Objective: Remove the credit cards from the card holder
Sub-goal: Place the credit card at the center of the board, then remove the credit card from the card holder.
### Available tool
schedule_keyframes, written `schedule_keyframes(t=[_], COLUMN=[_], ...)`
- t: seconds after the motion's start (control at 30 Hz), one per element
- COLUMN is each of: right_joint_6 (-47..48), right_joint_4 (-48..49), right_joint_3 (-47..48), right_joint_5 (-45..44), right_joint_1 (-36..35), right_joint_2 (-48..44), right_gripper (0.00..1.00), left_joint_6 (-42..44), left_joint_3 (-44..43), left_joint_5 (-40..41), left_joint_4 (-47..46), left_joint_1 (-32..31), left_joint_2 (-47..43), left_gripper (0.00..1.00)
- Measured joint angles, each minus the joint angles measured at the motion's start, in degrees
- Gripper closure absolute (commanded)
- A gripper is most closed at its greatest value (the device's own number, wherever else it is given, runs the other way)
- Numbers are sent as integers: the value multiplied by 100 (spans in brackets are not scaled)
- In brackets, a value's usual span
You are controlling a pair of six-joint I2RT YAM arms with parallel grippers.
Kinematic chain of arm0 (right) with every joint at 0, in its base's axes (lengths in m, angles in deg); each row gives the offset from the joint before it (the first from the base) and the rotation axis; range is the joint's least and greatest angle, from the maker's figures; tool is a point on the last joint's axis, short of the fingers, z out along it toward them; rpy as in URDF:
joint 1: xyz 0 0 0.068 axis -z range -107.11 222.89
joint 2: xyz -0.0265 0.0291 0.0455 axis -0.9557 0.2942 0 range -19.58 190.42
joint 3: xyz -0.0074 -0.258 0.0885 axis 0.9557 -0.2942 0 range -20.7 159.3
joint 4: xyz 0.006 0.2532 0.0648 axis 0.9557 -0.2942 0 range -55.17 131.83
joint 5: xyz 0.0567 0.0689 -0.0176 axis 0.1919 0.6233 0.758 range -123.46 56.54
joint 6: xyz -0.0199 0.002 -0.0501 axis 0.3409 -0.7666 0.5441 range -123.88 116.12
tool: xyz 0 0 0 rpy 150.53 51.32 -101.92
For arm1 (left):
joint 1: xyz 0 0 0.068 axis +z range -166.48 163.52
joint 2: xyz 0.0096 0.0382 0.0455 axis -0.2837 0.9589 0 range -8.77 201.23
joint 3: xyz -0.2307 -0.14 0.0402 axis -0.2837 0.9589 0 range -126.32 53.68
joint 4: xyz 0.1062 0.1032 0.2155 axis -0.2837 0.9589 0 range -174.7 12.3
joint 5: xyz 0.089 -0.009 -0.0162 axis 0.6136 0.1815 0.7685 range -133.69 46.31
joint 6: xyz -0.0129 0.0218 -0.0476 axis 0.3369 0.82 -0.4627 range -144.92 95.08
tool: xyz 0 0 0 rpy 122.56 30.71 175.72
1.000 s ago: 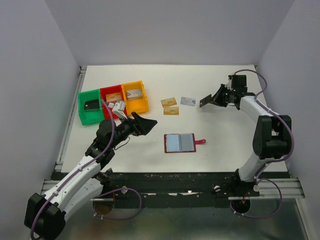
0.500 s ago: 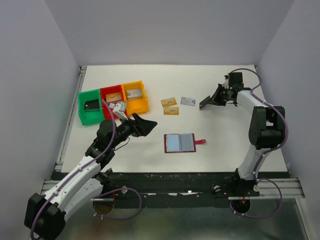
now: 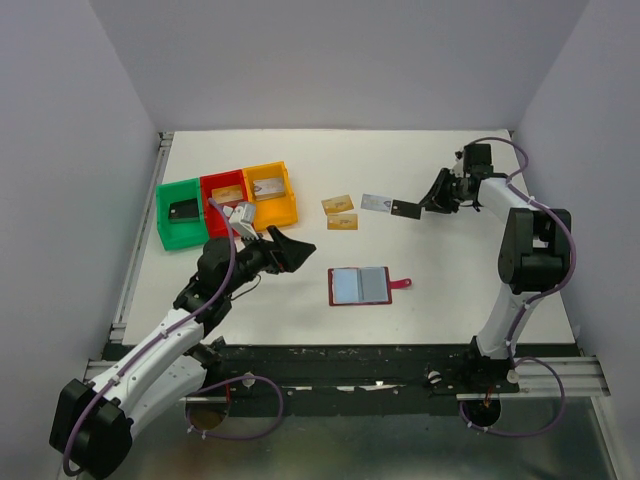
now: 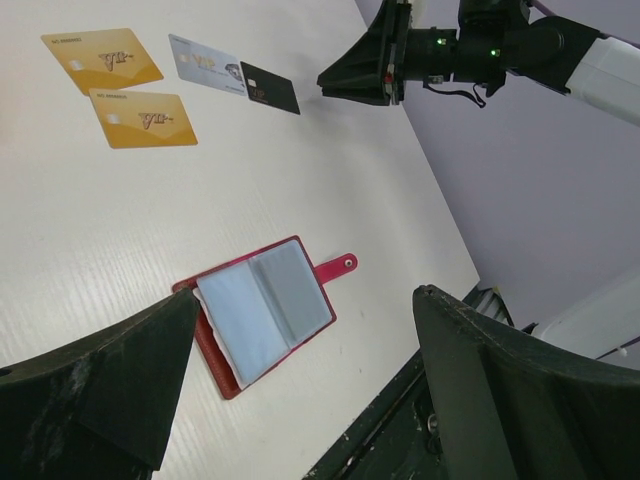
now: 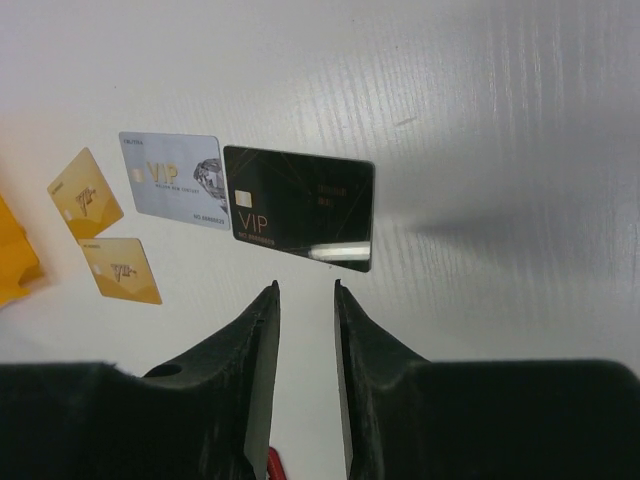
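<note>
The card holder lies open on the table, dark red with pale blue sleeves that look empty; it also shows in the left wrist view. Two gold cards, a silver card and a black card lie flat in a row behind it. My right gripper sits just right of the black card, its jaws a little apart and empty. My left gripper hovers wide open and empty, left of the card holder.
A green bin, a red bin and an orange bin stand in a row at the back left, each with a card-like item inside. The table's front edge runs just below the card holder.
My right gripper brought the black card down flat beside the silver card and let go of it. The left arm has hardly moved.
</note>
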Motion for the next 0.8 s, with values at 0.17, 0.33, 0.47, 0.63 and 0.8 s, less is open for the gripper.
schedule_keyframes(t=[0.17,0.33,0.47,0.63,0.8], right_joint_6=[31,26,-96,-223,-221], right_joint_4=[-61,-98,44,280,330], right_joint_3=[0,-138,-844,-1834,-2505], right_joint_5=[-66,-356,-560,-833,-1093], right_joint_1=[17,50,39,-446,-1502], right_joint_2=[0,-125,-894,-2332,-3163], right_gripper=[57,57,52,42,39], left_joint_6=[0,7,44,-55,-243], left_joint_3=[0,0,0,-15,-48], left_joint_5=[0,2,83,535,824], left_joint_4=[-7,-4,72,485,643], left_joint_1=[0,0,0,0,7], left_joint_2=[52,63,63,74,157], left_gripper=[1,1,1,1,1])
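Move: Back and to the left of the right hand, about 22 cm back and 18 cm left, lies the open card holder, with its red strap some 21 cm back and 8 cm left. The black card is only about 2 cm ahead and 4 cm left, the grey card 4 cm ahead and 12 cm left, all roughly 3 cm lower. From the left hand the card holder is about 16 cm right, 4 cm back and 17 cm below. Leaving the already released black card, the empty right hand first eases a couple of centimetres right, then sweeps back about 11 cm and rises some 5 cm, swinging left about 8 cm towards the card holder, fingers opening wider and tipping up some 10 degrees. The open left hand sinks about 3 cm, drifting slightly forward and left as its wrist turns. ##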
